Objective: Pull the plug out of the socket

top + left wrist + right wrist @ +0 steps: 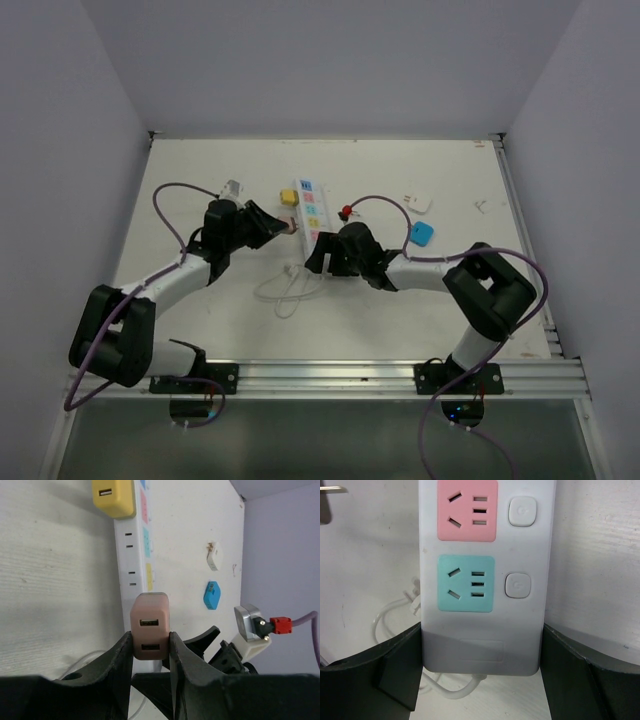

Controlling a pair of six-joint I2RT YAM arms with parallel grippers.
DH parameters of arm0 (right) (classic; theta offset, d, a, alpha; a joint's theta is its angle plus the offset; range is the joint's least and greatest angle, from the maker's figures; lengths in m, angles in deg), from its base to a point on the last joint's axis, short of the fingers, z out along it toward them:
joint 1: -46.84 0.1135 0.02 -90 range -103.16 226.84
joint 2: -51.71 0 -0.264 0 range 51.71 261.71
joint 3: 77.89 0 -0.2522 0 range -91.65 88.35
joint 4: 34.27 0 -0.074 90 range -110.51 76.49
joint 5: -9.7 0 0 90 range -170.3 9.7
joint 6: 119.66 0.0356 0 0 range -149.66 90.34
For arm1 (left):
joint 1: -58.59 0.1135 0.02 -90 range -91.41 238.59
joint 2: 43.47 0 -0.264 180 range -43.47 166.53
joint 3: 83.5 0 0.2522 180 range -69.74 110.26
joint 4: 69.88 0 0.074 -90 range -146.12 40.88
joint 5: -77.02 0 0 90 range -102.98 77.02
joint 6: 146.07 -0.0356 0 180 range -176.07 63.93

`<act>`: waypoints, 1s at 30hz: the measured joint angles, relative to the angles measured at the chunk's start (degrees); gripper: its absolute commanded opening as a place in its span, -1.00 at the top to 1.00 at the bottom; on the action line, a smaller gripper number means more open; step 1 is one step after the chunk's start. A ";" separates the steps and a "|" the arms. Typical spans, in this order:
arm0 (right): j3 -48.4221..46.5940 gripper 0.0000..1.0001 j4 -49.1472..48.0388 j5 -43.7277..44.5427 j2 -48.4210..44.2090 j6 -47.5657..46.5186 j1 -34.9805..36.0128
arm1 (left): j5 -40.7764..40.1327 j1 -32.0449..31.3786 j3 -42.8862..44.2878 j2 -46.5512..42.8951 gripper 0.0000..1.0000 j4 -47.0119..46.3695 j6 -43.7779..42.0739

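The socket [308,212] is a long white power strip with pink and blue faces, lying lengthwise mid-table. A pink plug [291,227] is just off its left side. My left gripper [283,228] is shut on this plug; in the left wrist view the plug [151,627] is pinched between both fingers [120,670]. Its prongs are no longer seated. My right gripper [325,262] clamps the strip's near end; in the right wrist view its fingers [395,665] press both sides of the strip [482,645], below a teal face [466,583].
A yellow plug [288,196] sits in the strip's left side farther back. The strip's looped white cord [290,290] lies near the arms. A white adapter [418,203] and a blue adapter [422,234] lie to the right. The walls stand close.
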 measured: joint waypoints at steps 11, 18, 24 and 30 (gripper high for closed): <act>-0.07 1.00 -0.42 0.04 0.20 0.72 -1.05 | 3.72 7.21 -4.70 -3.78 1.00 -1.62 -0.87; -0.02 1.00 0.46 1.31 -0.26 0.17 -1.55 | 2.82 10.47 -4.68 -3.72 0.96 -1.18 -4.63; 0.11 1.00 2.56 3.43 -1.20 -1.07 -1.70 | 3.41 14.36 -4.31 2.71 0.84 -2.01 -6.12; 0.13 1.00 3.67 4.35 -1.64 -1.97 -1.77 | 5.79 15.10 -2.84 12.48 0.61 -5.33 -5.73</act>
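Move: The pink-brown plug is already free in my left fingers; the bare table I'm taking it to is about 9 cm left, 3 ahead and 11 below. The red plug lies some 9 cm ahead and 12 left, 10 below. The strip's middle is 5 ahead, 8 right, 9 below; the yellow plug on its side is 13 ahead, 3 right, 8 below. From my right hand, closed on the strip's near end, that middle is about 10 ahead, 2 left, nearly level. With the plug still pinched, my left hand rises just over a centimetre, swings left away from the strip by about 8 cm, then sinks steeply, ending some 8 cm below its start, a little farther forward and turned slightly counter-clockwise. My right hand keeps its grip on the strip's near end and shifts it 2 to 3 cm right and about 1 cm forward. ##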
